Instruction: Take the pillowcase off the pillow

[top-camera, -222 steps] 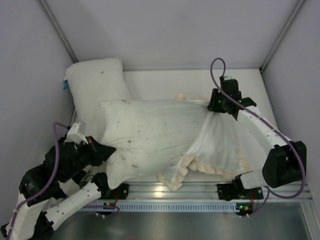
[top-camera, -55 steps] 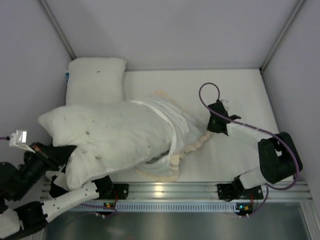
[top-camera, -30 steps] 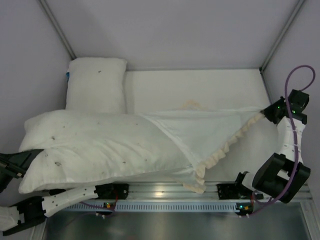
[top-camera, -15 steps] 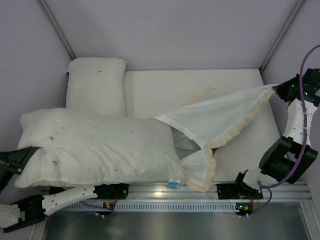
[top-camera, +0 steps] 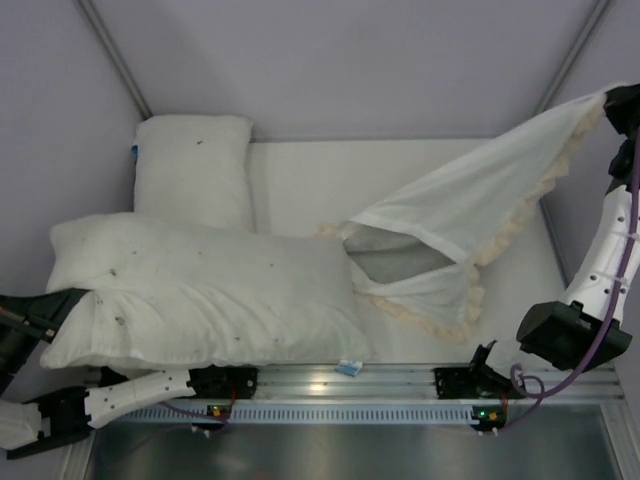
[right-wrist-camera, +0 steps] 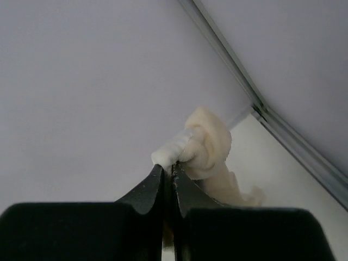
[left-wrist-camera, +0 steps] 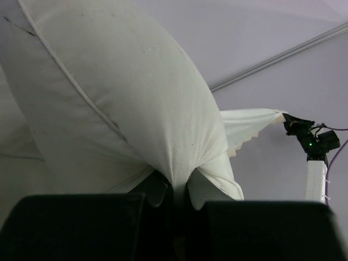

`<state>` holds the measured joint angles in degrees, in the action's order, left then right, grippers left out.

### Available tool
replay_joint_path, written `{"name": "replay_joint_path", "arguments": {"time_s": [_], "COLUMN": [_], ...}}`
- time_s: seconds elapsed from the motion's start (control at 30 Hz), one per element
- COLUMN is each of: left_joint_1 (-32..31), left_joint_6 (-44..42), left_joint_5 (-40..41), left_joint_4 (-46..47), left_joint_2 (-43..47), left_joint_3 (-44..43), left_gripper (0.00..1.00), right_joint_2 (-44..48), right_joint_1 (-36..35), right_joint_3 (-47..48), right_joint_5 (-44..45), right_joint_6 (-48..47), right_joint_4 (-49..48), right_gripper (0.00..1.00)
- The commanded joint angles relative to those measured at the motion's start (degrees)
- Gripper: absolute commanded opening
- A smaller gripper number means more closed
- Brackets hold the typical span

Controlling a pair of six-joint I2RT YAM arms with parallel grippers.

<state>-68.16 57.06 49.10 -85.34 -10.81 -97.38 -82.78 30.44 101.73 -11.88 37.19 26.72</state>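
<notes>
The speckled white pillow (top-camera: 200, 290) lies across the table's left half, its blue tag (top-camera: 348, 367) at the near right end. My left gripper (top-camera: 60, 305) is shut on a pinch of the pillow's cloth (left-wrist-camera: 176, 182) at its left end. The cream-white pillowcase (top-camera: 470, 200) hangs stretched up to the far right, where my right gripper (top-camera: 622, 105) is shut on its ruffled trim (right-wrist-camera: 209, 144). Its open mouth shows grey lining (top-camera: 385, 262) and rests beside the pillow's right end; nothing of the pillow is inside.
A second white pillow (top-camera: 190, 170) lies at the back left against the wall. Grey walls close in on the left, back and right. A metal rail (top-camera: 340, 385) with both arm bases runs along the near edge.
My right gripper rose and swung further to the upper right, drawing the pillowcase off the pillow's right end. The pillow's tagged end now lies bare. The left gripper kept its hold.
</notes>
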Motion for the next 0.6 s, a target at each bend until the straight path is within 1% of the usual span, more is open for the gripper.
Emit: {"name": "replay_joint_path", "arguments": {"time_s": [0.0,0.07,0.17,0.3,0.33,0.37,0.4,0.43,0.47,0.5,0.53,0.57], "left_joint_1": [-0.83,-0.83,-0.83,-1.27,-1.53,-1.8,-2.58,-2.94,-3.38,-4.17,-4.52,-4.96], "left_joint_6": [1.04,1.3,1.56,3.14,3.76,4.72,4.9,4.99,4.65,4.21,3.68,2.98], "left_joint_5": [3.9,3.81,3.28,3.19,3.37,3.37,3.28,3.11,2.93,2.58,2.23,1.36], "left_joint_4": [-1.06,-1.06,-0.97,-0.97,-0.97,-0.71,-0.44,0.26,2.09,3.33,4.64,6.74], "left_joint_2": [2.72,3.51,3.43,2.64,2.46,1.85,1.5,1.06,0.36,0.0,-0.35,-1.05], "left_joint_3": [-1.05,-1.05,-0.18,3.51,6.13,7.55,9.21,12.45,14.05,15.72,18.43,19.59], "left_gripper": [0.0,0.0,0.0,0.0,0.0,0.0,0.0,0.0,0.0,0.0,0.0,0.0], "right_joint_2": [-1.32,-3.61,-4.05,-1.86,-0.9,1.11,2.35,3.58,5.86,6.92,7.63,9.03], "right_joint_1": [-0.03,-0.03,-0.2,-1.34,-2.3,-3.53,-6.33,-7.83,-9.07,-11.08,-11.62,-11.8], "right_joint_3": [11.98,16.82,19.37,18.42,17.37,14.4,12.2,9.82,3.97,0.69,-6.13,-9.76], "right_joint_5": [1.25,0.55,-0.95,-3.4,-3.5,-3.41,-2.72,-1.93,-1.31,0.17,0.54,0.54], "right_joint_6": [1.22,1.92,2.45,2.19,0.79,-0.44,-1.76,-3.77,-4.66,-5.28,-5.72,-5.46], "right_joint_4": [-4.31,-2.91,-2.9,-3.25,-3.51,-3.52,-3.6,-3.78,-4.04,-4.04,-4.04,-4.13], "right_gripper": [0.0,0.0,0.0,0.0,0.0,0.0,0.0,0.0,0.0,0.0,0.0,0.0]}}
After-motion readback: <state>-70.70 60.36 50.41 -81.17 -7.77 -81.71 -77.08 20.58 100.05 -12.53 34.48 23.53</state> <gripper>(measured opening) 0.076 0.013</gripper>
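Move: The left hand grips a corner of the bare pillow, whose middle is about 22 cm to its right, 7 cm ahead and 20 below; the spare pillow lies some 42 cm straight ahead, 34 below. The right hand pinches one corner of the pillowcase, whose open end is roughly 35 cm to its left, 8 back and 38 below. The pillow's free end lies 10 cm farther left and 6 cm farther back than that opening. Both hands keep their pinch, the right on the pillowcase corner and the left on the pillow corner. The right hand whips the case up another 13 cm, fingers tipping up, then swings back down about 9 cm and left some 8 cm, turning slightly counter-clockwise. The left stays nearly put at first, then eases right about 5 cm and down 4, lowering its corner. ##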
